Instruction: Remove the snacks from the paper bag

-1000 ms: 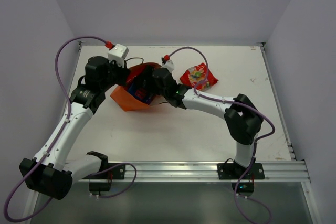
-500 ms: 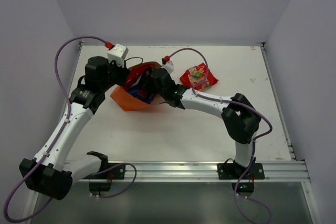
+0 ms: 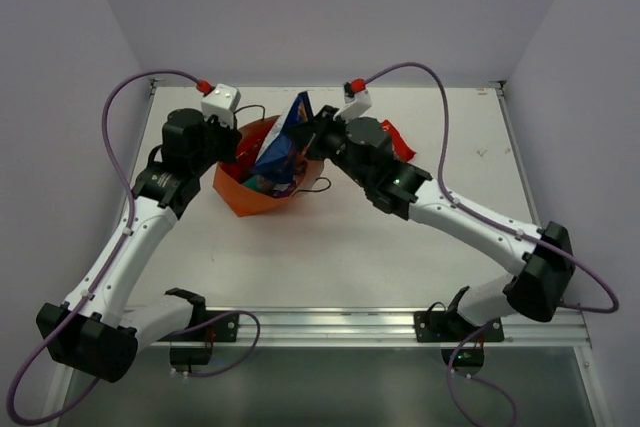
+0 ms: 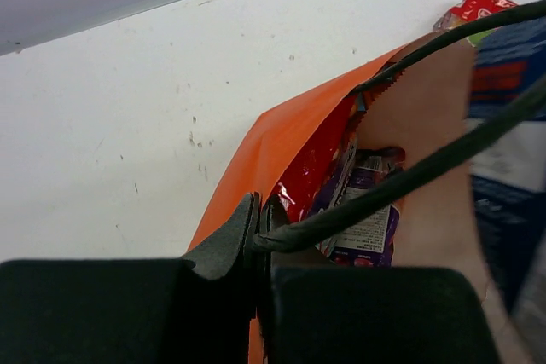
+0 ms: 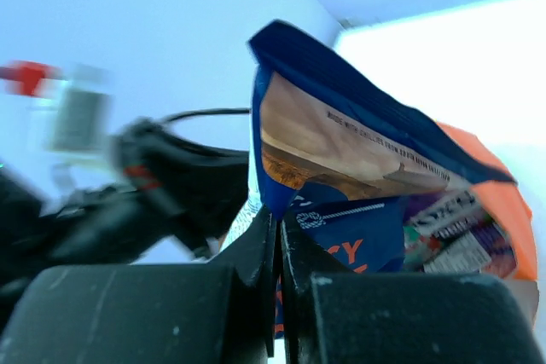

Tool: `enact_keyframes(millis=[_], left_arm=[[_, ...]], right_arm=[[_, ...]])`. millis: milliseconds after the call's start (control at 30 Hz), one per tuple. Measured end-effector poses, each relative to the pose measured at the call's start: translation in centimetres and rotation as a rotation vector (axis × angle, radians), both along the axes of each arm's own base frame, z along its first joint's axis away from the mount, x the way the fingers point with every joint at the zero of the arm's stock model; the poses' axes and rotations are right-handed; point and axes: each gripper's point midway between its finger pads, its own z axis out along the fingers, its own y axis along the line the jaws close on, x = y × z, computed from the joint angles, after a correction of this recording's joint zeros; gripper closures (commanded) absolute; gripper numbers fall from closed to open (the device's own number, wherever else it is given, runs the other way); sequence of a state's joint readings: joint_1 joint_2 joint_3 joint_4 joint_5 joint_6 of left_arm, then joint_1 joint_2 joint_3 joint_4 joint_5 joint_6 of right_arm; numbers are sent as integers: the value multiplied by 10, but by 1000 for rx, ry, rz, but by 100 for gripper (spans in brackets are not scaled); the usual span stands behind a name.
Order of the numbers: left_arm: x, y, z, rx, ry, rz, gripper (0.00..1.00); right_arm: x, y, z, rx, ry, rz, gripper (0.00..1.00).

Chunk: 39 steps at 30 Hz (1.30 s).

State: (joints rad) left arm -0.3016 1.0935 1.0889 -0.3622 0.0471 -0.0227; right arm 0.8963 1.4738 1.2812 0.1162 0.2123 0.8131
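The orange paper bag (image 3: 250, 190) lies open at the table's back left. My left gripper (image 3: 236, 144) is shut on its rim (image 4: 275, 144), where a dark loop handle (image 4: 401, 181) is fixed. My right gripper (image 3: 312, 135) is shut on a blue snack packet (image 3: 284, 143), which hangs above the bag's mouth. In the right wrist view this blue packet (image 5: 358, 138) stands up from the jaws, with the bag (image 5: 505, 202) behind it. A purple packet (image 4: 368, 221) and a red one (image 4: 314, 170) lie inside the bag. Another red packet (image 3: 397, 137) lies on the table, partly hidden by the right arm.
The white table (image 3: 330, 257) has walls at the back and both sides. Its metal rail (image 3: 400, 322) with both arm bases runs along the near edge. Purple cables (image 3: 125, 107) loop over both arms.
My right gripper has shut on the blue packet inside the bag and raised it out of the mouth, its arm stretching out to the right. The left gripper kept its hold.
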Motion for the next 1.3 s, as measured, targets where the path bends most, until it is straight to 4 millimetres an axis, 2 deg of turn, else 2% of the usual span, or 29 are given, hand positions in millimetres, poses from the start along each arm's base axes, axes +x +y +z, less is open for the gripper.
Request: enact_keyframes(millis=[100, 200, 267, 333, 433, 500, 600, 733, 800, 833, 900, 967, 1000, 1033, 1067, 1167, 1233, 1300], left_arm=[[1, 4, 0, 8, -3, 21, 100], [3, 8, -1, 18, -4, 47, 100], [4, 12, -2, 26, -3, 65, 100], [5, 14, -3, 34, 0, 80, 100], [5, 17, -3, 46, -2, 92, 100], [6, 18, -3, 56, -5, 91, 100], [6, 19, -3, 74, -13, 84, 100], [7, 20, -1, 98, -28, 71, 100], [8, 19, 0, 106, -31, 59, 100], [9, 18, 0, 113, -34, 52, 100], [12, 16, 2, 127, -39, 38, 100], [15, 14, 4, 141, -42, 20, 100], [16, 13, 5, 149, -44, 10, 100], [17, 12, 5, 157, -46, 1, 100], [18, 11, 6, 166, -49, -10, 100], [18, 9, 9, 185, -60, -38, 100], [17, 8, 9, 196, -63, -56, 100], [16, 6, 9, 204, -64, -77, 100]], right_arm=[[-17, -19, 44, 19, -103, 24, 100], [-26, -40, 72, 7, -176, 30, 100], [-25, -60, 82, -14, -204, 5, 100], [-15, -92, 88, -41, -219, -63, 100], [11, -159, 86, -72, -213, -232, 100], [26, -206, 66, -109, -172, -357, 100], [36, -256, 13, -167, -59, -473, 100], [40, -300, -86, -247, 172, -558, 100], [38, -316, -133, -287, 291, -585, 100], [37, -321, -156, -307, 353, -592, 100], [34, -322, -192, -338, 463, -578, 81], [34, -319, -211, -355, 519, -553, 63], [33, -317, -216, -358, 531, -540, 49], [33, -315, -217, -361, 536, -529, 44], [32, -312, -215, -366, 528, -514, 35], [36, -296, -192, -403, 447, -458, 32], [36, -269, -162, -426, 340, -378, 32], [31, -239, -123, -421, 210, -279, 32]])
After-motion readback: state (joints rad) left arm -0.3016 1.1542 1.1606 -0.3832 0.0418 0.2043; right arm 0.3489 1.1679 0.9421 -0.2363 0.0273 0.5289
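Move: Just above the paper bag's mouth, the right hand already holds the blue snack packet by its top. The clear patch of table it is taken to lies about 30 cm to the right, 2 cm farther out and some 27 cm lower. The red snack packet lies 21 cm to the right and 15 cm ahead, 27 cm down; the bag's middle is 11 cm left, 3 cm ahead, 20 cm below. From the left hand, that patch lies about 45 cm right, 2 cm back, 20 cm down. Lifting first by about 9 cm, the right hand swings some 30 cm right, away from the bag, and sinks steeply to the patch beside the red packet, fingers tipping down and turning clockwise. There it opens and lets go of the blue packet, then rises leftward towards the bag, fingers open. The left hand keeps pinching the bag's rim, shifting about 2 cm left and partly back while rolling its left side up. ##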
